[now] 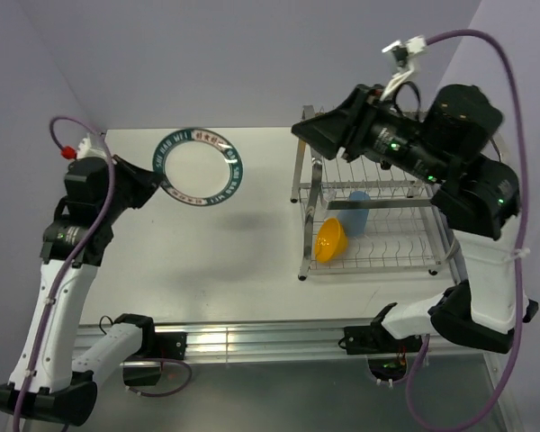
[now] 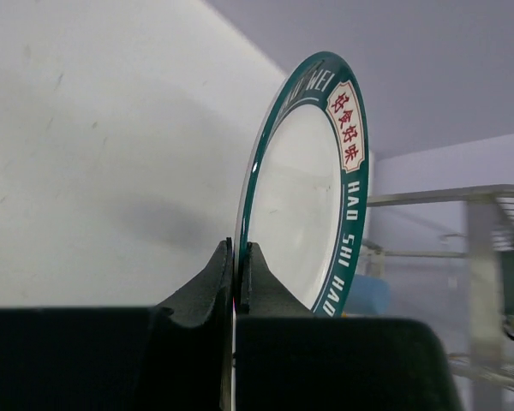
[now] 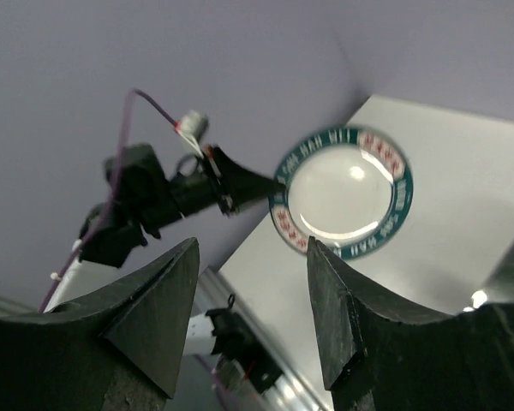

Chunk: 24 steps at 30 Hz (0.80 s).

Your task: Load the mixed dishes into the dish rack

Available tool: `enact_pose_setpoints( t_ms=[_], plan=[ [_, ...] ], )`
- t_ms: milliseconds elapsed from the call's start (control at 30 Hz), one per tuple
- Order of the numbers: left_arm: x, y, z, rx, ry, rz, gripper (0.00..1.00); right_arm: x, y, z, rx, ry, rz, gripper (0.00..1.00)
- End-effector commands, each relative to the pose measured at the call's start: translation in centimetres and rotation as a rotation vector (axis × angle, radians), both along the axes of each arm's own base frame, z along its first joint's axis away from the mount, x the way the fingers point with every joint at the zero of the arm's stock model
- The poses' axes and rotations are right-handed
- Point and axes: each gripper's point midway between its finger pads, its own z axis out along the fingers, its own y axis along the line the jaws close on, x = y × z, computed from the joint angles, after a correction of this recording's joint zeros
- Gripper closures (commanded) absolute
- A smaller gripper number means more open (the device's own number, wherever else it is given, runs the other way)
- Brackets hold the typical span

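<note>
My left gripper (image 1: 159,183) is shut on the left rim of the white plate with the teal lettered rim (image 1: 198,166) and holds it above the table, left of centre. In the left wrist view the plate (image 2: 304,197) stands on edge, with its rim pinched between the fingers (image 2: 253,274). The dish rack (image 1: 306,193) stands at the right. A light blue tumbler (image 1: 358,211) and a small orange bowl (image 1: 330,239) sit in its lower tier. My right gripper (image 1: 306,135) hovers open above the rack's left end. Its view faces the plate (image 3: 343,193), and nothing is between its fingers (image 3: 334,308).
The white table (image 1: 234,252) ends at an aluminium rail (image 1: 252,342) by the arm bases. Purple walls close in behind and at both sides. The rack's steel frame (image 2: 480,257) shows beyond the plate in the left wrist view. The left arm (image 3: 146,201) appears in the right wrist view.
</note>
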Motion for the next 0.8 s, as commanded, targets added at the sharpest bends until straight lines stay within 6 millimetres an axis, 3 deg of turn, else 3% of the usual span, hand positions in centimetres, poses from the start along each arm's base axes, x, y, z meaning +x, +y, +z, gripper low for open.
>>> enact_pose_setpoints(
  t_ms=[0, 33, 100, 133, 267, 433, 767],
  plan=[
    [-2.3, -0.5, 9.8, -0.072, -0.253, -0.054, 1.00, -0.9, 2.6, 1.1, 0.099, 0.015, 0.121, 0.39],
    [-3.1, -0.6, 12.6, -0.089, -0.326, -0.066, 1.00, -1.0, 3.3, 0.8, 0.098, 0.028, 0.154, 0.39],
    [-4.1, -0.9, 15.4, -0.115, -0.397, -0.086, 1.00, -1.0, 3.9, 0.8, 0.099, 0.035, 0.183, 0.38],
    [-5.0, -1.1, 17.7, -0.130, -0.457, -0.108, 1.00, -1.0, 4.4, 0.6, 0.094, 0.044, 0.204, 0.38],
    [-6.9, -2.3, 22.2, -0.200, -0.567, -0.188, 1.00, -1.2, 5.2, 0.4, 0.098, 0.030, 0.256, 0.38],
    [-8.6, -3.5, 24.7, -0.265, -0.646, -0.277, 1.00, -1.5, 6.1, 0.4, 0.114, 0.010, 0.313, 0.37],
    [-10.6, -5.0, 25.2, -0.349, -0.675, -0.390, 1.00, -2.0, 7.4, 0.4, 0.119, 0.004, 0.358, 0.37]
  ],
)
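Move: The left hand already pinches the plate by its rim. The plate's middle is about 5 cm ahead, 6 cm right and 1 cm below it. Its goal, the open right gripper, is some 30 cm right, 10 cm back and 26 cm above. From the right hand, the plate's middle is roughly 15 cm ahead, 23 cm left and 27 cm below; the dish rack's middle is about 20 cm ahead, 22 cm right and 40 cm below. Upward first, some 20 cm, the left hand carries the plate towards the right gripper. It also draws back about 8 cm and eases right, its pointing end tipping up some 30 degrees and swinging clockwise before the climb levels off. The right hand reaches about 7 cm left, dipping slightly and turning counter-clockwise, fingers still open to meet the far rim. ##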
